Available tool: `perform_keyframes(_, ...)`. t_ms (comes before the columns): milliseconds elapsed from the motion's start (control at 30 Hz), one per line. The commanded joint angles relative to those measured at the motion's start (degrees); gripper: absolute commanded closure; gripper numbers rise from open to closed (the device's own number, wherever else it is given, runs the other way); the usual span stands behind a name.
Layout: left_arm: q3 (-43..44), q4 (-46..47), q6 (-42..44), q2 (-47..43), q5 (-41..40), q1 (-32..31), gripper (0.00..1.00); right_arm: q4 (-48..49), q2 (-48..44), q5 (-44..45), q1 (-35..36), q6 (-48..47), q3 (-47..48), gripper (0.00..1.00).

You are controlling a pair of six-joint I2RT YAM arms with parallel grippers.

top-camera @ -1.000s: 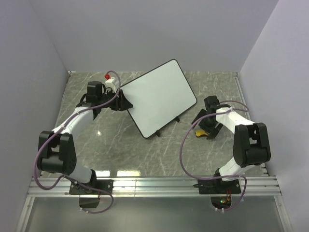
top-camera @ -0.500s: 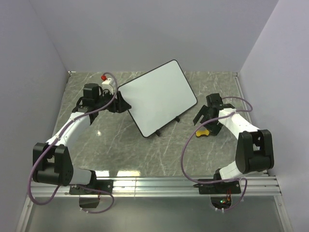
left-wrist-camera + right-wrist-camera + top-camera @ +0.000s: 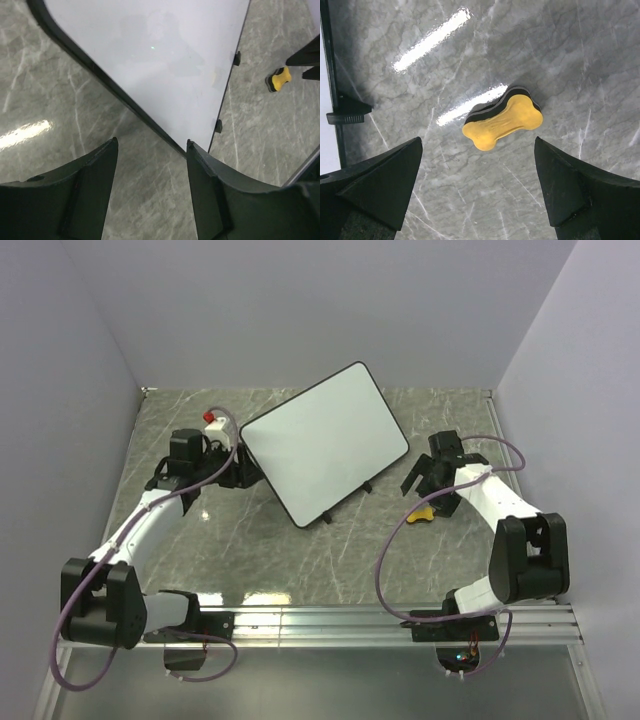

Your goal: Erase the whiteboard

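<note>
The whiteboard (image 3: 325, 440) lies at an angle on the marble table, its white face blank; it also fills the top of the left wrist view (image 3: 165, 60). My left gripper (image 3: 245, 472) (image 3: 152, 141) is open just off the board's left corner, with only table between its fingers. A yellow bone-shaped eraser (image 3: 422, 513) (image 3: 502, 122) with a dark base lies flat on the table to the right of the board. My right gripper (image 3: 432, 483) (image 3: 478, 140) hangs wide open above it, apart from it. The board's rim (image 3: 331, 75) and one foot show at the left of the right wrist view.
Grey walls close in the table on the left, back and right. An aluminium rail (image 3: 320, 618) carrying both arm bases runs along the near edge. The board's two small black feet (image 3: 367, 487) stick out on its near-right side.
My left gripper has opened a little and drawn back to the left, off the board's corner. The right gripper has lifted away from the eraser, which lies free on the table.
</note>
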Motion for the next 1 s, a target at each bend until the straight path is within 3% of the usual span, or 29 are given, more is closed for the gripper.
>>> perform_keyframes(0, -1.1, -1.4, -0.3, -2.8, -3.7, -0.1, 0.37, 0.0, -2.6, 1.5, -0.3, -0.8, 1.8, 0.0)
perform_keyframes(267, -5.2, -7.7, -3.2, -10.6, -12.6, -0.3, 0.35, 0.5, -4.0, 0.4, -0.2, -1.3, 2.2, 0.0)
perform_keyframes(433, -1.0, -14.5, -5.3, -14.3, -19.2, -0.2, 0.32, 0.8, -6.8, -5.1, 0.8, -2.5, 5.3, 0.0)
perform_keyframes(467, -0.3, -15.6, -7.3, -14.9, -20.7, -0.2, 0.27, 1.0, -7.7, -6.3, 1.7, -3.1, 6.1, 0.0)
perform_keyframes(500, 1.3, -16.7, -8.2, -16.2, -22.5, -0.2, 0.16, 1.0, -8.3, -8.9, 2.1, -3.4, 8.1, 0.0)
perform_keyframes(567, 3.0, -19.9, -11.6, -17.4, -26.3, -0.2, 0.11, 0.5, -9.9, -11.5, 3.2, -4.2, 10.7, 0.0)
perform_keyframes(667, 7.1, -23.0, -14.8, -19.7, -27.0, -0.2, 0.01, -0.5, -13.7, -14.6, 5.4, -5.4, 16.7, 0.0)
perform_keyframes(800, 12.7, -25.9, -17.3, -21.8, -28.5, -0.3, 0.01, -0.9, -20.4, -15.5, 8.6, -7.7, 23.2, 0.0)
perform_keyframes(967, 14.9, -24.0, -16.4, -23.1, -26.4, -0.3, 0.01, -3.9, -29.5, -13.4, 8.9, -10.6, 22.0, 0.0)
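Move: The yellow eraser, already set down, lies just under the open right hand, about 5 cm below it, some 3 cm back and 1 cm to its left. The wiped whiteboard's middle is around 13 cm ahead of the right hand, 23 cm to its left and 6 cm below. From the left hand the eraser lies roughly 39 cm right, 6 cm back and 15 cm below, and the whiteboard's middle some 17 cm right, 10 cm ahead and 16 cm below. The eraser is left alone as the right hand, fingers still wide open, climbs slowly, then fast, nearly 30 cm away from it, swinging leftward and tipping its fingers up and forward. The left hand, already clear of the whiteboard, draws left and back, sinking slightly, then rises to end some 13 cm higher, turning 30 degrees counter-clockwise and opening fully. ##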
